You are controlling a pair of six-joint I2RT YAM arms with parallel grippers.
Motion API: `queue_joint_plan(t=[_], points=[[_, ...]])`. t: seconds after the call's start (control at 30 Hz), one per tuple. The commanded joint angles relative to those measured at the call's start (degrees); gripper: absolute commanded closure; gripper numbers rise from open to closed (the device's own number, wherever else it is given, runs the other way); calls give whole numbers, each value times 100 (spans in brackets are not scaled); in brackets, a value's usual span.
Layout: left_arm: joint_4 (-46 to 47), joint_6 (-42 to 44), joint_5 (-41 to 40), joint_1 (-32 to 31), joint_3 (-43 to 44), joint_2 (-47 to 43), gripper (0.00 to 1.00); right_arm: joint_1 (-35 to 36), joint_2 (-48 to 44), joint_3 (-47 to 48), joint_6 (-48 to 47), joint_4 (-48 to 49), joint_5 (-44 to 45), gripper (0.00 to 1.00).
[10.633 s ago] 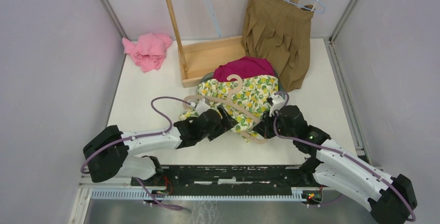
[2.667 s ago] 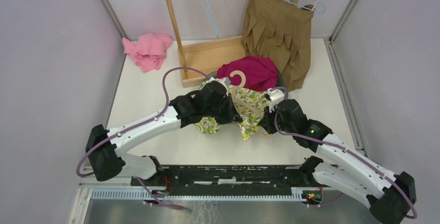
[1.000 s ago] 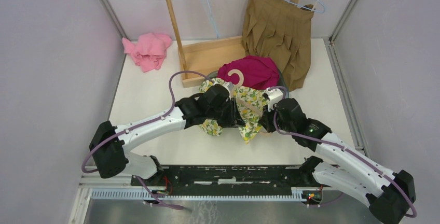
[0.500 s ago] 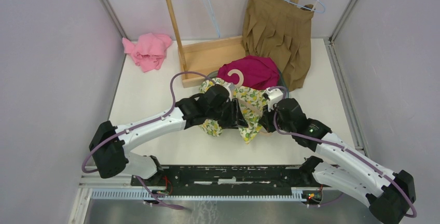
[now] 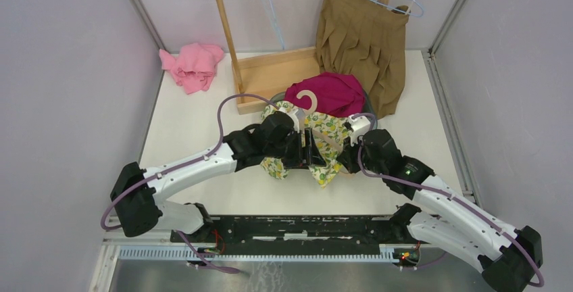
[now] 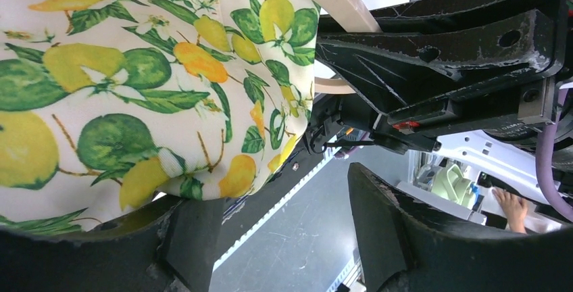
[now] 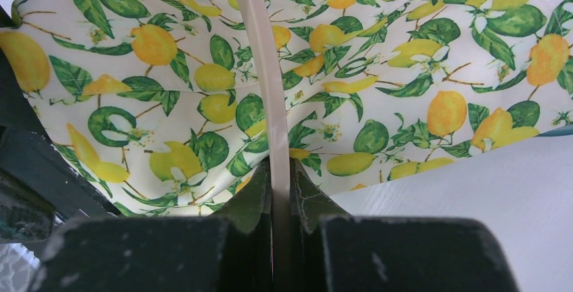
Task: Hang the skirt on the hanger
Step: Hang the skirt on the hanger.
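Note:
The lemon-print skirt (image 5: 323, 144) is bunched at the table's middle, over a beige hanger (image 5: 308, 100) whose hook points toward the back. My left gripper (image 5: 305, 151) is against the skirt's left side. In the left wrist view this gripper (image 6: 284, 234) is open; skirt cloth (image 6: 135, 82) drapes over one finger (image 6: 192, 238) and nothing sits in the gap. My right gripper (image 5: 346, 159) is at the skirt's right side. In the right wrist view it (image 7: 280, 177) is shut on the hanger's thin bar (image 7: 260, 69), which runs across the skirt (image 7: 405, 55).
A magenta garment (image 5: 326, 92) lies just behind the skirt. A wooden rack (image 5: 270, 76) stands at the back, with a brown pleated skirt (image 5: 361, 35) hanging from a blue hanger. A pink cloth (image 5: 192, 65) lies at the back left. Walls close both sides.
My left gripper is a little less open than before, beside the skirt cloth, which now only rests on one finger. The right gripper keeps its hold and has moved slightly.

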Motion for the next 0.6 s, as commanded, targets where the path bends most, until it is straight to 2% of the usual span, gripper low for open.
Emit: queue_joint_plan(t=[0.0,0.1,0.13,0.17,0.57], points=[[263,379,-43,12,4,-224,25,-66,-95,0,70,546,628,99],[226,387,-141,8,8,-263,13,-58,-73,-4,58,576,610,99],[183,387,-167,7,18,-257,3,-61,-62,4,63,568,618,99],[155,387,-176,7,31,-244,0,-61,-52,19,63,567,619,99],[-337,518,-509,36,239,-115,1,-69,-18,146,155,585,642,99]])
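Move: The near corner of the lemon-print skirt lies just beyond the left fingertips: about 3 cm to the right, 1 cm back and some 3 cm below. The right hand already grips the hanger's arm about 8 cm to the right of the left hand and 1 cm ahead; the hanger's hook is roughly 18 cm ahead and 3 cm left. From the right hand that skirt corner is about 5 cm back, 6 cm left and 3 cm below. The left fingers spread fully beside the skirt's edge as the hand drifts about 1 cm left; the right keeps gripping the hanger. ##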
